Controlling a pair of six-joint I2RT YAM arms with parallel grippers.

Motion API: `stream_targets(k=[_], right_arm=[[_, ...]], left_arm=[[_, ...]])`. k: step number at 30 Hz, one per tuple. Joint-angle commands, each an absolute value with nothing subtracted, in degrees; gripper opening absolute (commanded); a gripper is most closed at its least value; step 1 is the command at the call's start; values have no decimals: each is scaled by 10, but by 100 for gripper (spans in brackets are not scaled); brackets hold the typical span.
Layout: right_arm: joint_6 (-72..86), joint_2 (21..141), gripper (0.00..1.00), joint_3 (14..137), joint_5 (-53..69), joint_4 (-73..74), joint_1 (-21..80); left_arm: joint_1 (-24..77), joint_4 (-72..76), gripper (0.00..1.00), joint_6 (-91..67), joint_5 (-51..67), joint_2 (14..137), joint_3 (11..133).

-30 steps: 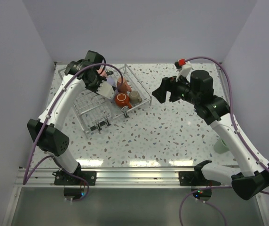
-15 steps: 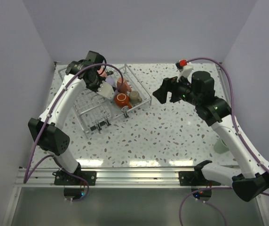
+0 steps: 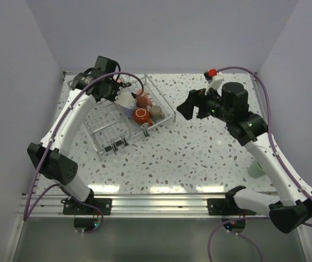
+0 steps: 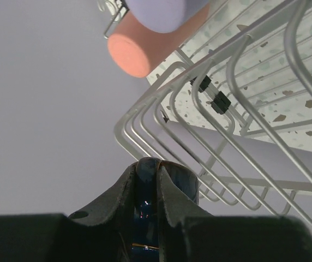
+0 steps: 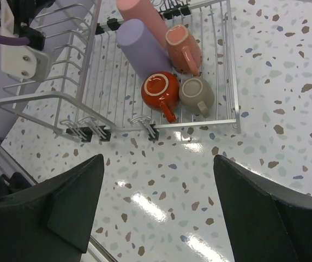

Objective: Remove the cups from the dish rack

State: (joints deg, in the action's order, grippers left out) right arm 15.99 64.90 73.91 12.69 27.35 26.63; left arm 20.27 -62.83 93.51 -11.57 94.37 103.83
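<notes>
The wire dish rack [image 3: 108, 129] stands at the back left of the table. In the left wrist view my left gripper [image 4: 148, 165] is shut on the rim of a dark blue cup [image 4: 144, 191], raised beside the rack's wires [image 4: 216, 131]. From above, this gripper [image 3: 114, 87] hovers over the rack's far corner. Lying in the rack are a pink tumbler [image 5: 142, 16], a lavender tumbler [image 5: 142, 49], a salmon cup [image 5: 182, 42], an orange-red cup [image 5: 160, 90] and a beige cup [image 5: 197, 94]. My right gripper [image 5: 159, 202] is open over bare table, right of the rack.
A mint-green cup [image 3: 256, 168] stands on the table at the right edge, behind my right arm. Black clips [image 5: 90, 132] line the rack's near edge. Walls close in the table at the left, back and right.
My left gripper has shut on the dark blue cup and moved up and toward the back left corner. The right arm has barely moved.
</notes>
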Motion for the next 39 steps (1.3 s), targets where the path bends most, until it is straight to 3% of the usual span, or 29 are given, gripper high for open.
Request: stream_targets(k=[1,13,22,31,39], right_arm=[[179,656,85,768,125,247,270],[232,684,85,799,147,244,268],[225,672,88,784,265,172,268],[197,631,90,759,351,120,268],[243,639,88,769,399,73,269]], left_arm=[[200,-551,0,913,-99,895,1035],[209,-310,0,788,-17,818,962],[210,-250,0,521,98,828,1068],[209,-278,0,171,439,827,1106],[209,-140,0,6,580,786,1028]])
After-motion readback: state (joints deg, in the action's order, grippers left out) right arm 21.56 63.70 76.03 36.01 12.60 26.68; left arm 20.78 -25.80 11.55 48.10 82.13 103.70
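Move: The dark blue cup is already in the left hand's fingers. From that hand the open right gripper, where the cup is going, lies about 37 cm right, 12 cm back and 5 cm higher. Some 20 cm below the left hand stand the purple cup, 13 cm ahead and 8 cm right, and the orange mug, 6 cm ahead and 15 cm right. From the right hand the blue cup is about 37 cm left, 14 cm ahead and 8 cm lower. The dark blue cup, still pinched in the left fingers, goes up nearly 20 cm, then also right and back towards the right gripper, as that wrist rolls about 90 degrees, swinging the fingers from down to rightward. The open right hand rises and shifts slightly left, then back, turning counter-clockwise to meet the cup; no touch yet. ##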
